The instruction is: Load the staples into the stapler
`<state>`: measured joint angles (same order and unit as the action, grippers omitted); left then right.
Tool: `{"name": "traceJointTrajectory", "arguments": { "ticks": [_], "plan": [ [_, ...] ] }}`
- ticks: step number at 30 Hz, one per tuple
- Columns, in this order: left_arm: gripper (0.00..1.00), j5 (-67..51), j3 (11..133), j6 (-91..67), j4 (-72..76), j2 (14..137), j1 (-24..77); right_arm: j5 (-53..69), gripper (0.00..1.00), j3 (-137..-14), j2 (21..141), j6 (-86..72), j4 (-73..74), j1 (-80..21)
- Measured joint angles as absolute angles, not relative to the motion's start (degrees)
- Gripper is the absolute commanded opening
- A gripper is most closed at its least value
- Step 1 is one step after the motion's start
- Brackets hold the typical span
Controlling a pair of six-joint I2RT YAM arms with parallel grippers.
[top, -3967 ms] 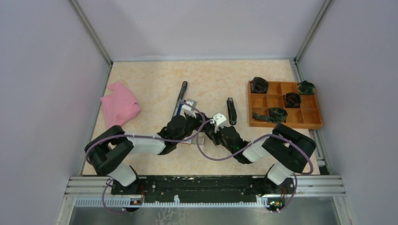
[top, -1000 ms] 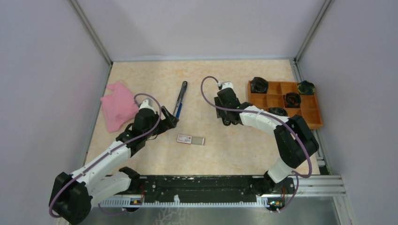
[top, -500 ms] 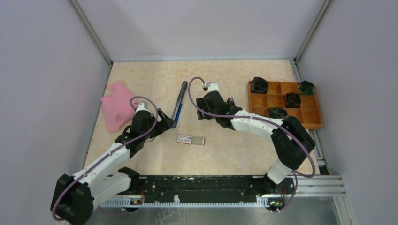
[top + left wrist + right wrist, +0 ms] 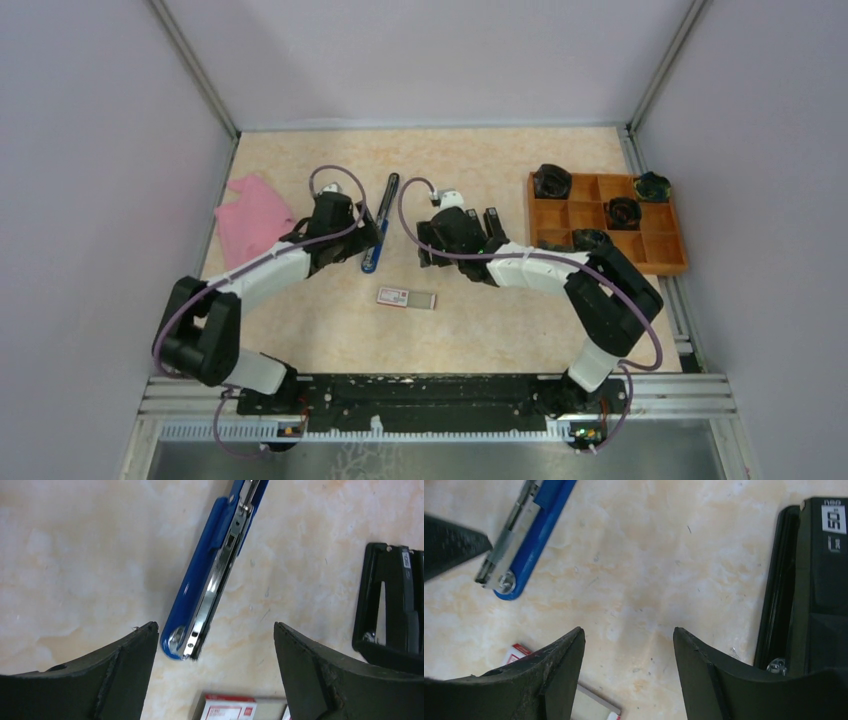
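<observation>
An opened blue stapler [image 4: 380, 222] lies on the table, its metal rail showing in the left wrist view [image 4: 212, 575]. My left gripper [image 4: 362, 250] is open, its jaws either side of the stapler's near end [image 4: 215, 625], touching nothing. The staples box [image 4: 406, 298], white with red print, lies just nearer [image 4: 230, 707]. My right gripper [image 4: 428, 255] is open and empty over bare table [image 4: 629, 630], between the blue stapler [image 4: 531, 530] and a black stapler [image 4: 819, 580]. The staples box [image 4: 519, 652] shows under its left finger.
The black stapler [image 4: 492, 222] lies partly behind my right arm. An orange divided tray [image 4: 660, 268] with dark bundles stands at the right. A pink cloth [image 4: 255, 215] lies at the left. Walls close in the table on three sides.
My left gripper has swung right and forward onto the blue stapler's near end. My right gripper has moved left from the black stapler toward the middle. The box has not moved.
</observation>
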<state>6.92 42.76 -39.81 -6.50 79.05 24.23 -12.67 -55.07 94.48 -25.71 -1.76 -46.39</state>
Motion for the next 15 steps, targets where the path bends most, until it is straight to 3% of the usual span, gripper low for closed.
{"name": "traceJointTrajectory", "arguments": {
  "ticks": [7,15],
  "plan": [
    [0.76,8.4,54.2,-37.2,-11.4,92.6,24.2,-14.1,0.67,-49.8,92.6,-25.3,-1.7,-46.4],
    [0.55,8.3,58.2,-35.8,-15.4,99.2,25.8,-16.0,0.68,-44.8,87.1,-24.7,-3.4,-45.9]
  ]
}}
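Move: The near half of the open blue stapler lies about 3 cm ahead of the left hand, 2 cm to its right and roughly 6 cm below; the staple box is some 8 cm back and 8 cm to the right of that hand. From the right hand, the nearer black stapler is about 5 cm ahead and 10 cm right, the farther one 8 cm ahead and 15 cm right, and the blue stapler's near half 3 cm ahead and 9 cm left, all roughly 6 cm lower. The left hand sinks about 5 cm onto the near half of the blue stapler, reaching some 3 cm forward early on and drifting a little right, while its fingers tip about 10 degrees further down and draw in from nearly wide open to a bit over half, one on either side of the stapler. The right hand, empty and with its fingers held part open, backs out of the way about 4 cm to the right and 2 cm towards its base, away from the blue stapler and towards the nearer black one, dipping first and then starting to rise. ##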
